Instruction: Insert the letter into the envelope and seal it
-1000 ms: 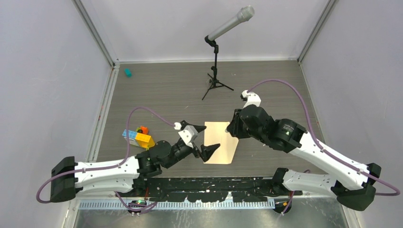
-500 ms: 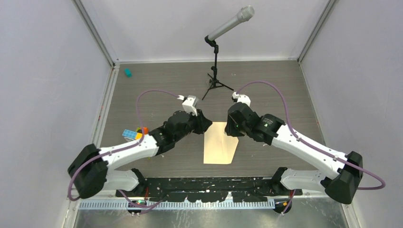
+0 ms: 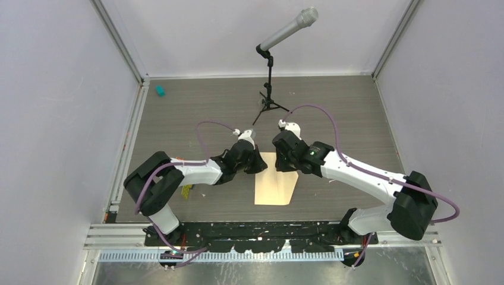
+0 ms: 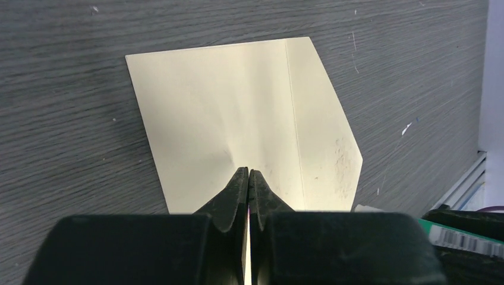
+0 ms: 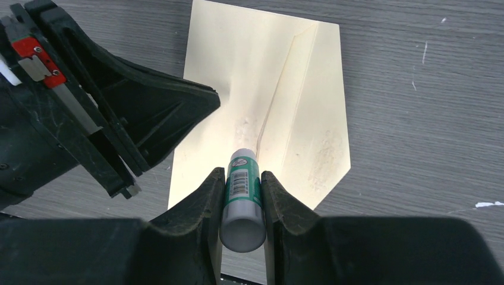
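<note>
The envelope is a pale tan sheet lying flat mid-table, with a fold line and a tapered flap laid open. The letter does not show as a separate sheet. My left gripper is shut, nothing between its fingers, and its joined tips are down on the envelope's body beside the fold. My right gripper is shut on a green-and-white glue stick, whose tip is held above the envelope. Both grippers crowd the envelope's far end, the left gripper just left of the right.
A microphone on a tripod stand rises behind the grippers. A small teal object lies at the far left by the wall. The glue stick with a barcode shows at the edge of the left wrist view.
My left arm came down toward the envelope, and its gripper went from open to shut. My right arm came down with the glue stick.
</note>
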Available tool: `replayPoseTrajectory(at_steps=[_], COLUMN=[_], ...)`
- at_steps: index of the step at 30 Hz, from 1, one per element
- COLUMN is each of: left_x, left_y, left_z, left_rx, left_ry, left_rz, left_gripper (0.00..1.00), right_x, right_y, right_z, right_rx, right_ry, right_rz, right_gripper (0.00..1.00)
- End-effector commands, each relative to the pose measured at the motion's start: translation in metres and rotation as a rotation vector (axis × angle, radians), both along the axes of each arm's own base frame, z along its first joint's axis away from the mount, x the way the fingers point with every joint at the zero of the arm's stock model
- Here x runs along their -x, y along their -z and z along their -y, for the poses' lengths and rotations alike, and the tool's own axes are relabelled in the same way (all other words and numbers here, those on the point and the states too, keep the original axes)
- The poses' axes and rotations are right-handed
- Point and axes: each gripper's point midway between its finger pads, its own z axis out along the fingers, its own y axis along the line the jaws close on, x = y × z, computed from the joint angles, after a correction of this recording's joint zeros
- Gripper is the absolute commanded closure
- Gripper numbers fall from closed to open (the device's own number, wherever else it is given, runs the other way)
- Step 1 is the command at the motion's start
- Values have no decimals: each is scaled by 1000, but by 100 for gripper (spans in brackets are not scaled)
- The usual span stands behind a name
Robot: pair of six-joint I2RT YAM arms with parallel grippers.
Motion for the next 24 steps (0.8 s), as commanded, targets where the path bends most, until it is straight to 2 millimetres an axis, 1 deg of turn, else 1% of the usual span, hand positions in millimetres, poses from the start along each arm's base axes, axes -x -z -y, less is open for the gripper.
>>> replayPoseTrajectory(at_steps=[1, 6, 11, 14, 19, 24], left_x=[-10, -8, -4, -2, 1, 3], left_y=[-4, 18, 37, 43, 46, 48], left_z=[10, 5, -6, -11, -17, -18], left_rx=[87, 67, 15, -6, -25, -30], left_ry=[-38, -59, -98, -107, -116, -114], left_rz=[2, -39, -84, -98, -104, -109], left_gripper=[99, 100, 100, 100, 100, 100], right_x=[-15, -20, -25, -28, -32, -38], right_y=[-1, 12, 23, 30, 38, 46], right_z=[-13, -16, -18, -19, -20, -19], right_rx=[-33, -11, 8, 20, 37, 57], right_ry=[-4, -3, -2, -2, -3, 5], right_rz=[43, 25, 14, 5, -1, 0], right_gripper=[99, 99, 99, 99, 99, 99])
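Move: The envelope's middle lies about 3 cm back and 3 cm right of the left fingertips, 5 cm below them. From the right hand, which holds the glue stick, it lies some 11 cm below, 1 cm ahead and 1 cm left. The open flap is roughly 3 cm back and 7 cm right of the left hand; the mic stand's base stands about 24 cm ahead of the left hand. Straight down go the shut left fingertips, about 3 cm, tilting slightly, until they stop on the envelope's body and stay there. The right hand sinks too, steadily, some 5 cm, easing 2 cm forward towards the envelope, and keeps its grip on the glue stick, whose white end points towards the left fingers. ##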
